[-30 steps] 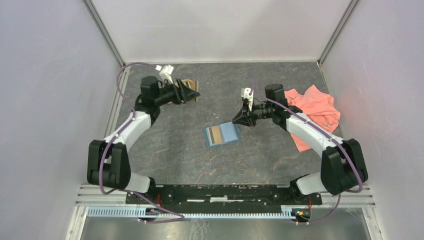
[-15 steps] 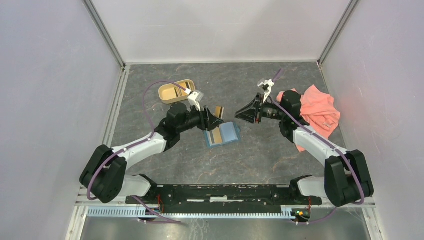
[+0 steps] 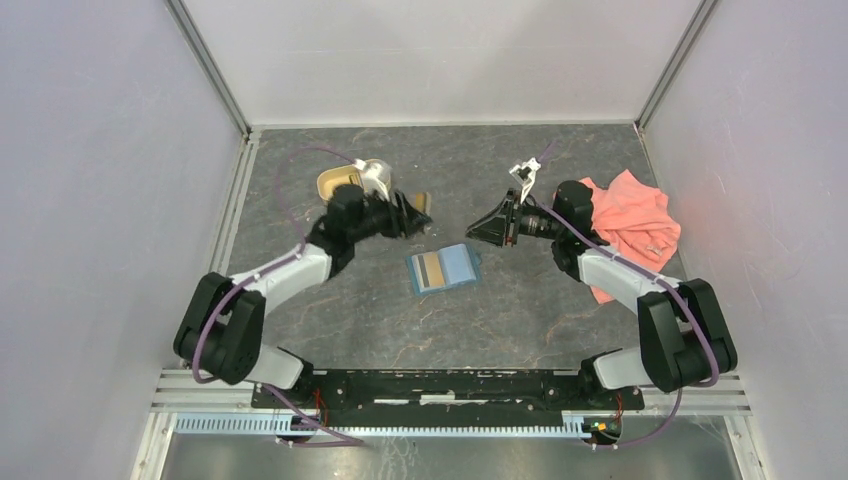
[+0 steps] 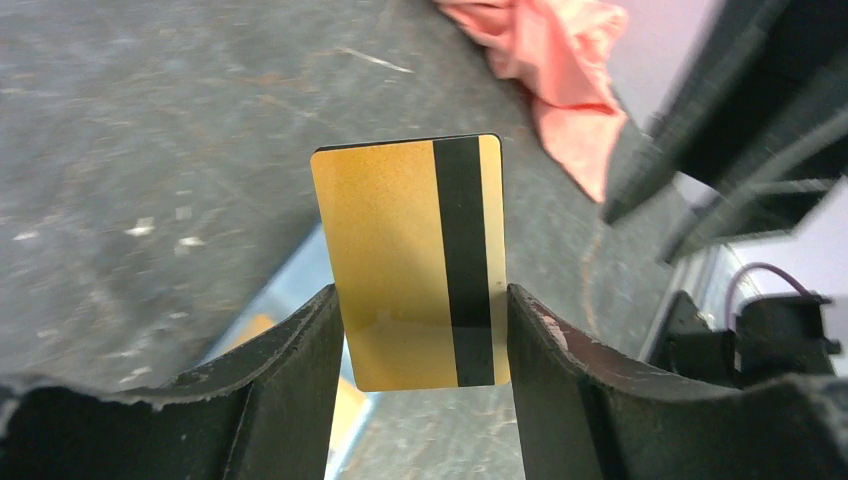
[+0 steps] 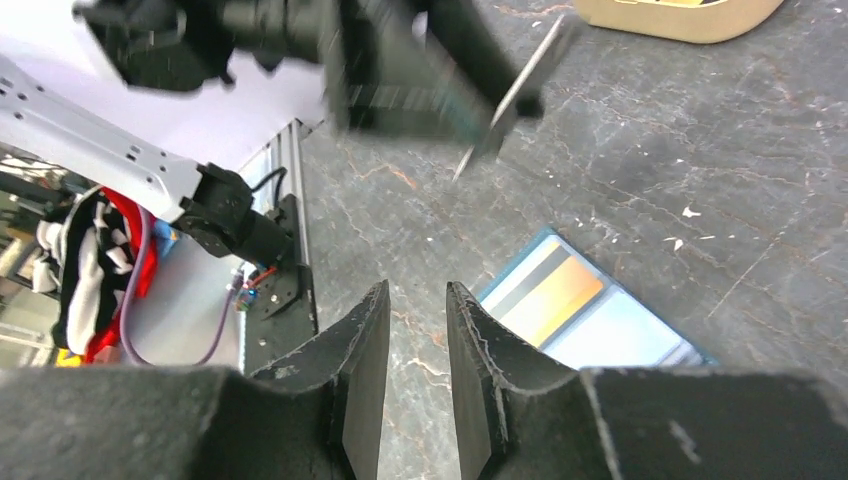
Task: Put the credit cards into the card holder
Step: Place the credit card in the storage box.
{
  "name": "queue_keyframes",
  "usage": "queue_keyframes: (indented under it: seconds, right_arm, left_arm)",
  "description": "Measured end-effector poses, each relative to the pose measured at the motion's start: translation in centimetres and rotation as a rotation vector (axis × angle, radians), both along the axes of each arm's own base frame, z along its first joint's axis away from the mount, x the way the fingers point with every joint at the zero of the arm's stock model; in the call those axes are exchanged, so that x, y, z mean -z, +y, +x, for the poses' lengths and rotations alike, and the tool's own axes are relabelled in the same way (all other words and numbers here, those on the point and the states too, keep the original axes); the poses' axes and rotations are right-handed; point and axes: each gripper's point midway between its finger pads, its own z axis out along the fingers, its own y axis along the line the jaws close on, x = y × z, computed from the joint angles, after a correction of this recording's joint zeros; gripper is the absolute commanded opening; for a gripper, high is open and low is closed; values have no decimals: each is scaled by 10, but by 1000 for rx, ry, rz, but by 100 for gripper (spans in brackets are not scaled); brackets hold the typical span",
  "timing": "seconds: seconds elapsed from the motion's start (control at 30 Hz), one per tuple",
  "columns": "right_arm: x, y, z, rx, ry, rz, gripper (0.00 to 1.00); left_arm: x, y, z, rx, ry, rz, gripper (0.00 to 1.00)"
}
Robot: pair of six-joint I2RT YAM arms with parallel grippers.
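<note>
My left gripper (image 3: 412, 213) is shut on a yellow-gold credit card (image 4: 410, 260) with a black stripe, gripped by its long edges and held above the table, left of centre. The teal-blue card holder (image 3: 443, 268) lies open and flat at the table's middle. A gold and dark card (image 3: 431, 270) sits in its left pocket. My right gripper (image 3: 476, 229) hovers just right of and above the holder, pointing left. Its jaws (image 5: 417, 292) stand a little apart with nothing between them. In the right wrist view the holder (image 5: 610, 330) lies below, and the held card (image 5: 520, 75) shows edge-on.
A tan oval tray (image 3: 333, 183) stands at the back left, partly behind the left arm. A crumpled pink cloth (image 3: 630, 222) lies at the right, under the right arm. Grey walls close in the table on three sides.
The left gripper carried the gold card from the tray toward the holder, then drew back up and left. The right gripper stayed near the holder and parted its jaws.
</note>
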Motion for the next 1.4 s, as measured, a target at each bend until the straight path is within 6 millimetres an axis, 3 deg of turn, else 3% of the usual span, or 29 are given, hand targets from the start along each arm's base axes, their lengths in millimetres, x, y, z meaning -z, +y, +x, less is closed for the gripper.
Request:
queue_keyframes:
  seconds: [0.17,0.27,0.4,0.6,0.7,0.9,1.03,1.2,1.4]
  right_arm:
    - [7,0,10,-23,-61,-69,34]
    - [13,5,21,-59,-86,-126,34]
    - [18,18,49,-111,-147,-211,34]
    - [20,47,81,-172,-197,-263,33]
    - [24,60,97,-186,-200,-273,34]
    - [42,66,98,-204,-146,-294,33]
    - [43,66,98,-205,-143,-295,34]
    - [43,66,97,-203,-136,-293,33]
    - [44,66,97,-203,-127,-292,33]
  left_arm:
    - [-6,94,93,-280,106,67,49]
    - [-18,140,143,-380,134,102,48]
    - [-4,171,186,-423,204,167,49]
    - [51,180,200,-421,373,214,52]
    - [66,179,202,-409,420,219,52]
    - [69,176,207,-408,434,207,54]
    - [69,175,211,-420,443,197,55]
    - [88,172,217,-441,473,226,59]
    - [103,163,224,-458,500,256,72]
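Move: The storage box, where the gold card already pinched by the left hand is going, has its middle about 22 cm ahead of that hand, 17 cm to its left and some 14 cm below. The open card holder lies roughly 4 cm back and 9 cm to the right of the left hand, about 15 cm down. From the empty right hand the box is some 26 cm ahead, 25 cm left and 18 cm lower. The gold card, still pinched in the left fingers, is swept forward and left to the storage box, about 25 cm in a quick arc, then lowered some 12 cm over its right-hand part; the wrist tips fingers-down and turns counter-clockwise, about 25 to 30 degrees each. Only at the end does the grip just start easing. The empty right hand drifts some 10 cm forward, also left and a little down, then stays. ##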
